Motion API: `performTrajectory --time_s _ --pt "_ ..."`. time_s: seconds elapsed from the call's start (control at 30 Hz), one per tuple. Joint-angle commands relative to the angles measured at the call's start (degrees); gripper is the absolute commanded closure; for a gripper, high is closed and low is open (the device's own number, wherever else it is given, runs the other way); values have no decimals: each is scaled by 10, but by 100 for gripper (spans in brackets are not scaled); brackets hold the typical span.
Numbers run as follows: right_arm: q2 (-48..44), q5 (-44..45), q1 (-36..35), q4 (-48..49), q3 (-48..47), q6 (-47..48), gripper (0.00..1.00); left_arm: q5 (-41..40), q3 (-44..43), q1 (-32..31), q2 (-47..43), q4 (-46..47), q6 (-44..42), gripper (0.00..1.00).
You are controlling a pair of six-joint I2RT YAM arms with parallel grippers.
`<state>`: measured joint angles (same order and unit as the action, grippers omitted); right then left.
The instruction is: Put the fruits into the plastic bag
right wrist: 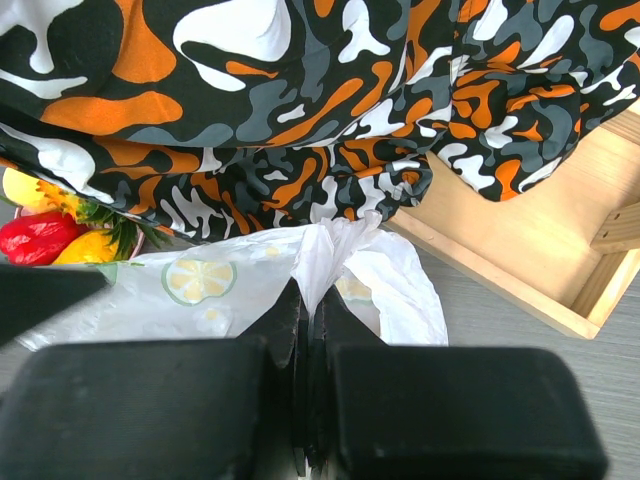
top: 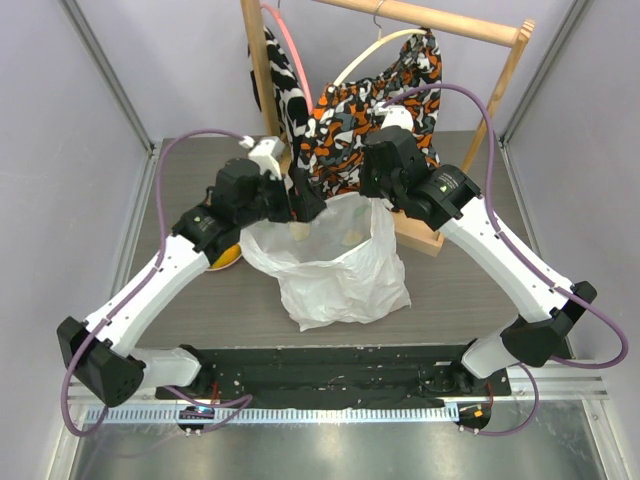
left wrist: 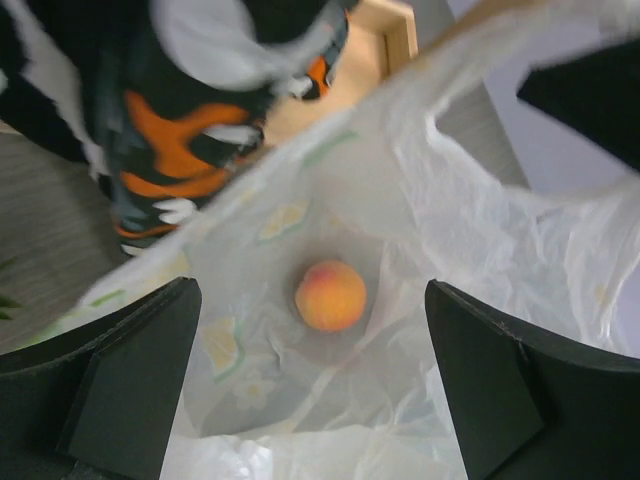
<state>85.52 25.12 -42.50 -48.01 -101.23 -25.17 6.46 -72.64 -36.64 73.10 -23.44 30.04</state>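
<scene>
The plastic bag [top: 340,275] stands open mid-table, white with lemon prints. My right gripper [top: 377,187] is shut on the bag's far right rim and holds it up; the right wrist view shows the jaws [right wrist: 310,300] pinching a bunched fold of the bag [right wrist: 335,245]. My left gripper [top: 303,207] hovers open and empty over the bag's mouth. In the left wrist view the open gripper [left wrist: 310,385] looks down on a pink-orange peach [left wrist: 330,295] lying on the bottom of the bag [left wrist: 480,230]. A red fruit [right wrist: 35,238], yellow fruits [right wrist: 85,248] and a green crown [right wrist: 118,228] lie left of the bag.
The orange-black-white patterned cloth [top: 365,105] hangs from a wooden rack [top: 420,235] just behind the bag. The pink plate [top: 222,260] with fruit sits left of the bag, mostly hidden under my left arm.
</scene>
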Motion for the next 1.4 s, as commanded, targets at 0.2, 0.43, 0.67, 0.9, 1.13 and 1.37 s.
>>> performTrajectory --time_s 0.2,0.43,0.67,0.9,1.13,1.37 --pt "-16 2 2 17 1 4 99 17 -15 143 -57 71 32 0" --pt "-13 2 4 17 -4 5 99 -35 -24 223 -65 13 78 0" --pt "-9 4 8 15 -12 13 99 -112 -30 314 -60 -93 130 0" --pt "0 4 9 14 -22 18 99 -185 -28 352 -31 -180 78 0" --pt "0 6 13 14 -20 17 99 -158 8 439 -10 -218 -3 0" --pt "4 4 17 14 -22 20 99 -154 50 456 37 -237 -38 2"
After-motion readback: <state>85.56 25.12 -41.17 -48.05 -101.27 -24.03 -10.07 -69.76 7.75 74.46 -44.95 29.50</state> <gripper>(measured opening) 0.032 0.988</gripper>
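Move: The plate of fruit lies some 33 cm left of the empty left gripper, about 11 cm farther out and 26 cm below. On the plate, the red pepper is about 36 cm left and 10 ahead of this hand, the mango 29 left and 8 ahead, the pineapple 26 left and 18 ahead, the yellow fruit 37 left and 18 ahead. The plate lies about 47 cm left of the right hand and 7 ahead. Swing the wide-open left gripper away from the bag mouth, about 33 cm left to the fruit plate; let it arc forward and up some 5 cm first, then sink about 15 cm from the top of that arc as it nears the fruits. Turn the wrist nearly 60 degrees counter-clockwise and tip the fingers farther down. Keep the right fingers pinched on the bag rim. ##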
